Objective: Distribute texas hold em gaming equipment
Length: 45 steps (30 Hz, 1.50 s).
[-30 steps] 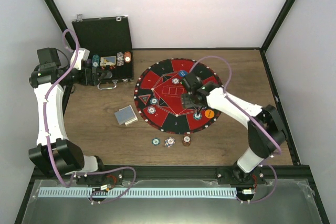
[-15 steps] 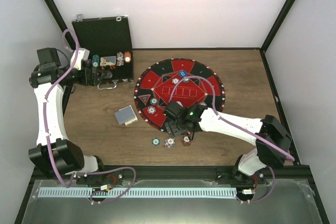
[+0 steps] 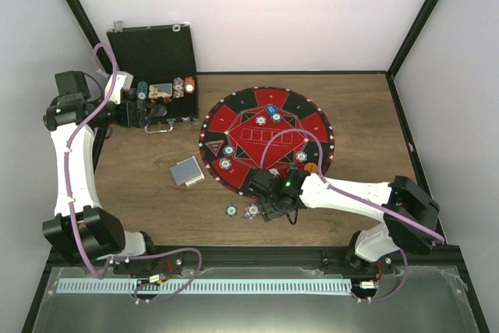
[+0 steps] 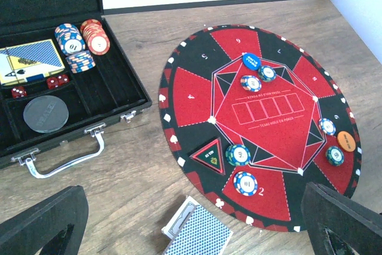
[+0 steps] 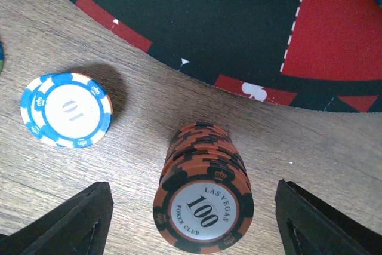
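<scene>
A brown striped poker chip stack (image 5: 203, 206) stands on the wood just off the mat's near edge. My right gripper (image 5: 194, 216) is open, one finger either side of the stack with a gap on both sides. A blue-and-white chip stack (image 5: 65, 110) sits to its left. From the top view the right gripper (image 3: 277, 205) covers the brown stack, next to the white chips (image 3: 252, 210) and green chips (image 3: 231, 210). The card deck (image 3: 187, 171) lies left of the mat. My left gripper (image 3: 154, 118) hangs open by the case, holding nothing.
The round red-and-black mat (image 3: 312, 126) carries several chips, a blue disc (image 3: 271, 108) and an orange disc (image 3: 310, 168). The open black case (image 3: 152, 56) at the back left holds more chip stacks (image 4: 80, 40), dice and a card box.
My right arm has swung from the mat's right side down to its near edge and now straddles the brown stack. Left arm unmoved.
</scene>
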Each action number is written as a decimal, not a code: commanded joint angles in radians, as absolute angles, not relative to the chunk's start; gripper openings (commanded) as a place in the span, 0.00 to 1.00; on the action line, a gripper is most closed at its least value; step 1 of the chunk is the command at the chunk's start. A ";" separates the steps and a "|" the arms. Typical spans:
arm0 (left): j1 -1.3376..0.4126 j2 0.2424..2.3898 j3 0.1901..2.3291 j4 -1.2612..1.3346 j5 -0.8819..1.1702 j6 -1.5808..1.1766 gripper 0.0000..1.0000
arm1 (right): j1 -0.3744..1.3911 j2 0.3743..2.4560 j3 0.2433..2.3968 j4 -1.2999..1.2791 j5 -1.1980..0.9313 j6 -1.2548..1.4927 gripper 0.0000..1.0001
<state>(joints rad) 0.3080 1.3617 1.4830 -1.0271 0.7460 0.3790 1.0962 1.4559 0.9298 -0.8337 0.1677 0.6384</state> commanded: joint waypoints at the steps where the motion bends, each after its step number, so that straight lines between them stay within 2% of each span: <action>1: 0.313 1.344 1.499 -1.035 0.765 0.390 1.00 | 1.101 1.439 0.919 -0.828 0.171 0.665 0.75; 12: 0.313 1.339 1.500 -1.039 0.756 0.395 1.00 | 1.101 1.458 0.918 -0.825 0.203 0.667 0.56; 24: 0.311 1.335 1.502 -1.038 0.757 0.394 1.00 | 1.101 1.462 0.905 -0.815 0.207 0.661 0.52; 37: 0.312 1.336 1.505 -1.040 0.758 0.393 1.00 | 1.100 1.449 0.910 -0.825 0.214 0.664 0.31; 41: 0.311 1.336 1.506 -1.040 0.756 0.394 1.00 | 1.101 1.441 0.945 -0.855 0.228 0.659 0.18; 45: 0.311 1.336 1.508 -1.040 0.756 0.392 1.00 | 1.101 1.443 1.023 -0.896 0.248 0.646 0.14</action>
<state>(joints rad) 0.3080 1.3556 1.4830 -1.0275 0.7448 0.3790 1.0966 1.4590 0.9283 -0.8497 0.2035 0.6495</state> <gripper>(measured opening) 0.999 0.434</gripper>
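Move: The right hand, already open around the orange chip stack, has the stack's middle straight below it, about 1 cm down. The white-blue chip stack stands some 7 cm to this hand's left and 1 cm back, with the green chip stack about 12 cm left and 1 cm back; the green chips on the mat lie roughly 10 cm ahead and 5 cm right. From the left hand, the orange chip stack is about 19 cm back, 33 cm right and 25 cm below. The right hand settles almost in place over the orange chip stack, easing roughly half a centimetre down and as much to its right, while the wrist hardly turns and still points down. Its fingers close in two stages from well open to a bit under half open, coming in from both sides to pinch the upper chips of the stack, and only at the very end does the hand start to lift, by less than half a centimetre. ##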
